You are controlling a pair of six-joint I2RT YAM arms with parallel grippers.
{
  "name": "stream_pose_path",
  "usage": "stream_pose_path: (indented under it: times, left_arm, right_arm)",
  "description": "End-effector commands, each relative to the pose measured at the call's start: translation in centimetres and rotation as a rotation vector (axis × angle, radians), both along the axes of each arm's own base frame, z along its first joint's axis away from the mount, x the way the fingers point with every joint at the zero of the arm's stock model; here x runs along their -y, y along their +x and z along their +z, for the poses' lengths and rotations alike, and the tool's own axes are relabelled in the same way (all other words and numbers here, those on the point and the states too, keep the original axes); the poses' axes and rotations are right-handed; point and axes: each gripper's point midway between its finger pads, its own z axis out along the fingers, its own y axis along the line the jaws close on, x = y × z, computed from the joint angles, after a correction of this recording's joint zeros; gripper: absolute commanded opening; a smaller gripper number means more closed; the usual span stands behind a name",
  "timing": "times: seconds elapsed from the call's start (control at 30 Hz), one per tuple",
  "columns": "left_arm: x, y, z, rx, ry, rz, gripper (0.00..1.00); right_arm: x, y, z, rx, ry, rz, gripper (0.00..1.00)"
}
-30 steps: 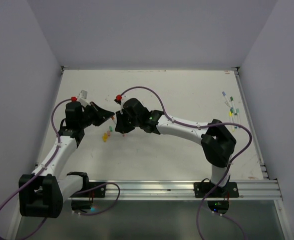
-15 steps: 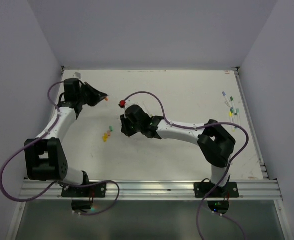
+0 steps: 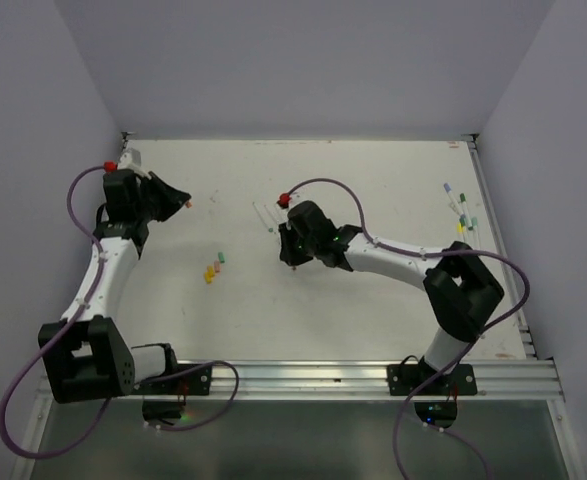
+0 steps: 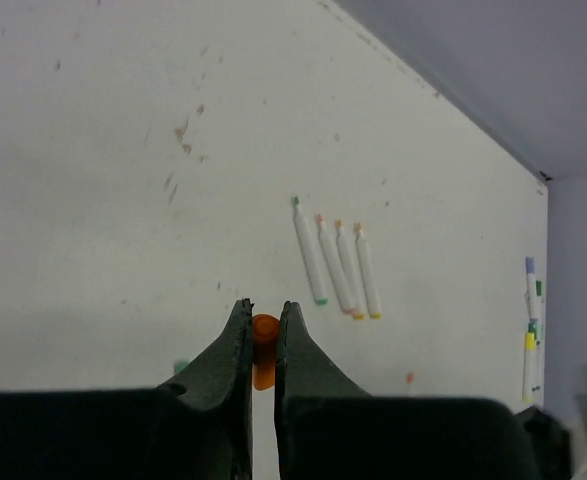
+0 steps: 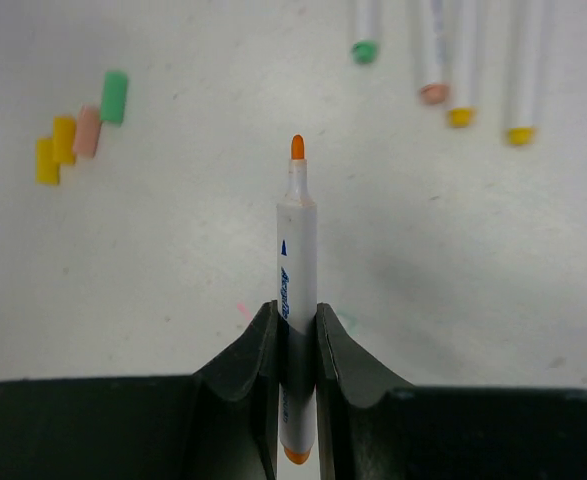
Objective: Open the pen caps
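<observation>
My left gripper (image 4: 264, 310) (image 3: 185, 200) is shut on an orange pen cap (image 4: 264, 338) and hovers over the table's far left. My right gripper (image 5: 295, 312) (image 3: 292, 258) is shut on a white pen (image 5: 295, 240) whose bare orange tip (image 5: 297, 147) points forward, near the table's middle. Several loose caps (image 5: 78, 135) (image 3: 213, 267), yellow, pink and green, lie in a short row between the two arms. Several uncapped pens (image 4: 335, 265) (image 3: 266, 215) lie side by side just beyond my right gripper.
More pens (image 3: 463, 212) (image 4: 531, 325), with coloured caps on, lie near the table's right edge. Walls close the table on the left, back and right. Purple cables loop over both arms.
The grippers, close together a second ago, have pulled apart. The left arm swung to the far left with the orange cap; the right arm moved right with the pen.
</observation>
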Motion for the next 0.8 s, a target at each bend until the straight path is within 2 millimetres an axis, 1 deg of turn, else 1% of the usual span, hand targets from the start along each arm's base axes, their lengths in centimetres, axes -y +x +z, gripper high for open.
stream_pose_path:
  times: [0.0, 0.03, 0.07, 0.1, 0.13, 0.17, 0.2, 0.23, 0.27, 0.3, 0.33, 0.37, 0.4, 0.43, 0.47, 0.5, 0.53, 0.57, 0.6, 0.63, 0.67, 0.77]
  left_arm:
    - [-0.4, -5.0, -5.5, -0.11, 0.122, -0.047, 0.0]
    - [-0.6, -6.3, -6.2, -0.129, 0.145, -0.042, 0.0]
    - [-0.8, -7.7, -8.3, -0.182, 0.155, -0.031, 0.0]
    - [-0.7, -8.3, -8.7, -0.18, 0.163, -0.04, 0.0]
    - [-0.7, -9.4, -9.7, -0.224, 0.165, -0.042, 0.0]
    - [-0.9, -10.1, -10.6, -0.255, 0.17, -0.031, 0.0]
    - [-0.7, -10.4, -10.6, -0.26, 0.163, -0.034, 0.0]
    - [-0.6, -11.0, -11.0, -0.296, 0.146, -0.025, 0.0]
    - [-0.9, -11.2, -11.1, -0.308, 0.143, 0.002, 0.0]
    - [-0.8, -11.4, -11.1, -0.315, 0.135, 0.013, 0.0]
    - [-0.9, -11.5, -11.1, -0.326, 0.118, 0.047, 0.0]
    - [-1.6, -12.2, -11.7, -0.369, 0.127, 0.096, 0.0]
    - [-1.4, -12.5, -11.9, -0.386, 0.119, 0.107, 0.0]
    - [-1.3, -12.6, -12.0, -0.389, 0.104, 0.116, 0.0]
    - [-1.2, -12.8, -12.4, -0.398, 0.105, 0.125, 0.0]
    - [-1.0, -13.1, -12.7, -0.41, 0.111, 0.125, 0.0]
    - [-1.1, -13.2, -13.2, -0.425, 0.115, 0.135, 0.0]
    - [-1.1, -13.5, -13.9, -0.436, 0.118, 0.137, 0.0]
    - [-0.8, -13.6, -14.4, -0.447, 0.106, 0.128, 0.0]
    - [-0.4, -13.8, -15.1, -0.463, 0.088, 0.11, 0.0]
    - [0.5, -13.8, -15.6, -0.457, 0.054, 0.071, 0.0]
    - [0.9, -14.0, -17.0, -0.492, 0.042, 0.058, 0.0]
  right_arm:
    - [2.8, 4.8, 5.1, 0.089, 0.073, -0.081, 0.0]
    - [4.5, 6.3, 5.3, 0.097, 0.063, -0.119, 0.0]
    - [5.4, 7.2, 5.5, 0.097, 0.051, -0.139, 0.0]
    - [6.3, 8.1, 5.6, 0.107, 0.034, -0.15, 0.0]
    - [7.9, 9.7, 5.5, 0.112, 0.021, -0.19, 0.0]
    - [8.6, 10.9, 5.1, 0.11, 0.0, -0.209, 0.0]
    - [9.2, 11.8, 4.6, 0.102, -0.016, -0.217, 0.0]
    - [10.2, 12.9, 4.3, 0.101, -0.03, -0.229, 0.0]
    - [10.1, 13.8, 4.5, 0.115, -0.029, -0.231, 0.0]
    - [10.1, 14.3, 3.1, 0.097, -0.047, -0.232, 0.0]
    - [10.1, 14.8, 2.6, 0.096, -0.05, -0.235, 0.0]
    - [9.5, 15.5, 2.8, 0.1, -0.025, -0.22, 0.0]
    - [9.2, 15.7, 1.4, 0.078, -0.029, -0.209, 0.0]
    - [8.9, 15.9, 0.8, 0.069, -0.027, -0.198, 0.0]
    - [8.7, 16.6, 1.0, 0.081, -0.018, -0.197, 0.0]
    - [8.6, 16.8, 0.7, 0.077, -0.02, -0.195, 0.0]
    - [8.6, 17.0, -0.5, 0.061, -0.032, -0.19, 0.0]
    - [8.4, 17.3, -0.5, 0.059, -0.024, -0.188, 0.0]
    - [8.4, 17.5, -0.9, 0.052, -0.025, -0.186, 0.0]
    - [8.3, 17.7, -1.3, 0.045, -0.022, -0.184, 0.0]
    - [7.8, 17.7, -1.2, 0.04, -0.003, -0.17, 0.0]
    - [7.1, 17.9, -1.7, 0.016, 0.02, -0.154, 0.0]
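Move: The left hand, holding the orange cap, has bare table by the cap row about 14 cm back, 1 cm right and 19 cm below; the nearest yellow cap is about 12 cm back and 4 right, the green cap 5 back and 7 right. For the right hand, holding the uncapped pen, the free spot is some 16 cm ahead, 9 right and 8 below; the nearest pen lies 17 ahead and 4 right, the green pen 17 ahead and 5 left. Back and down together, the left hand carries the orange cap some 15 cm each way towards the loose caps, its fingers tipping down nearly 30 degrees. The right hand swings its pen about 16 cm forward and 9 cm right, rising slightly and turning clockwise, then sinks steeply beside the laid-out pens. Both keep their grip. ##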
